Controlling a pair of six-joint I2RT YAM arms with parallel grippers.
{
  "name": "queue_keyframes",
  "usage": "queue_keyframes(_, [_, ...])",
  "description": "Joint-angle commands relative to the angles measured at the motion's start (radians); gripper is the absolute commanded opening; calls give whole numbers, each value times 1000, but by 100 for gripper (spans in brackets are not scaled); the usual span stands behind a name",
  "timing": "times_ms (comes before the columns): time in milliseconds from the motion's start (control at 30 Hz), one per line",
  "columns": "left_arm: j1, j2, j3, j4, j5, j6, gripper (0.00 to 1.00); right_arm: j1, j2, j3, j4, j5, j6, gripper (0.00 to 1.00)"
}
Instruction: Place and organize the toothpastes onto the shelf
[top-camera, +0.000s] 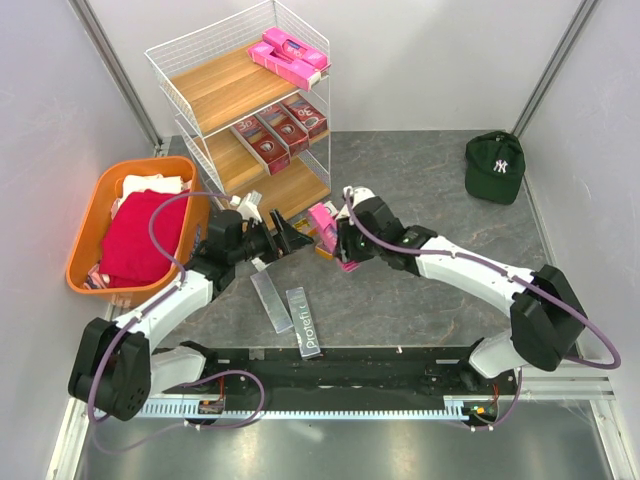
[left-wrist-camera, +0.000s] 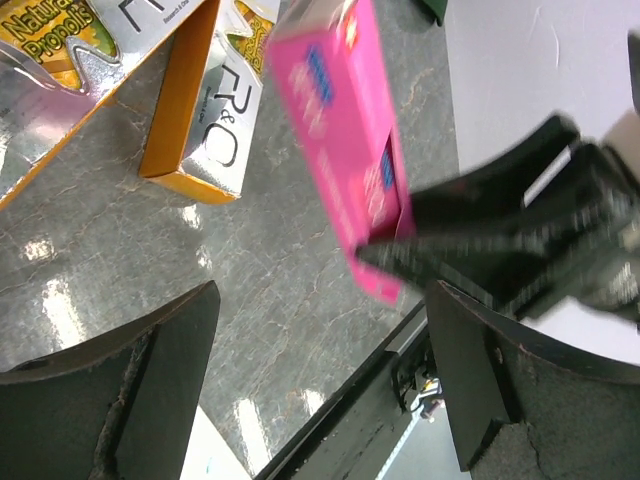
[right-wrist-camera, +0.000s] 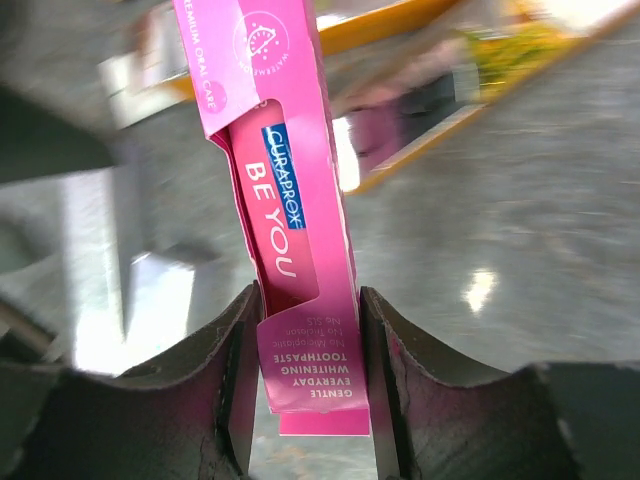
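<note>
My right gripper (top-camera: 336, 243) (right-wrist-camera: 308, 340) is shut on a hot pink toothpaste (top-camera: 323, 222) (right-wrist-camera: 290, 230), gripping its lower end, and the box stands up from the jaws above the table. My left gripper (top-camera: 291, 237) (left-wrist-camera: 320, 370) is open and empty, just left of that pink toothpaste (left-wrist-camera: 335, 130). The shelf (top-camera: 196, 82) stands at the back left. Pink toothpastes (top-camera: 288, 55) lie on its top board and dark red ones (top-camera: 280, 128) on the middle board. Two silver-grey toothpastes (top-camera: 272, 300) (top-camera: 306, 323) lie near the front edge. Gold-white ones (left-wrist-camera: 205, 110) lie beyond my left fingers.
An orange basket (top-camera: 88, 228) with red and white cloths (top-camera: 135, 240) sits at the left, beside my left arm. A dark green cap (top-camera: 495, 166) lies at the back right. A black rail (top-camera: 350, 365) runs along the near edge of the table.
</note>
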Motion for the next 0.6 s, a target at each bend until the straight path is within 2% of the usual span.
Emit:
queue_keyframes(0, [-3,12,20,79,33,-34,91,82,-45,17,95,-60,46,20])
queue_keyframes(167, [-5,26,19,80,33,-39,90,153,-44,36,115,-91,60,20])
queue_keyframes(267, [-5,31,17,83,30,-40,84,179,-36,46,119,-99,62,20])
queue_keyframes(367, [-6,32,9,92,33,-36,67,191,-45,34,139,-103,68,21])
queue_keyframes(400, [-6,28,8,95,36,-37,57,193,-48,29,144,-105,71,21])
queue_keyframes(467, [-6,25,0,103,33,-45,47,196,-50,29,150,-108,70,22])
queue_keyframes(500, [-6,19,-1,106,31,-46,34,194,-51,28,150,-108,71,23])
queue_keyframes(567, [-5,17,-4,106,22,-48,27,194,-50,25,153,-105,71,25])
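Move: Just right of the open left gripper, about 9 cm off and level with it, is the middle of the pink toothpaste, held near its lower end by the right hand. From the right hand, the left gripper lies some 12 cm left, 3 cm ahead and 3 cm higher. On the table, about 11 cm below the right hand, the short orange box is 8 cm ahead and 1 cm left, the long orange box 8 cm ahead and 11 cm left. Bringing the pink toothpaste across to the other gripper, the right hand travels some 10 cm diagonally left and back, rising slightly, and turns about 15 degrees counter-clockwise with its grip kept. The left hand stays nearly in place with fingers open, then closes them on the box's free upper end, hitching up about 1 cm at the last. ##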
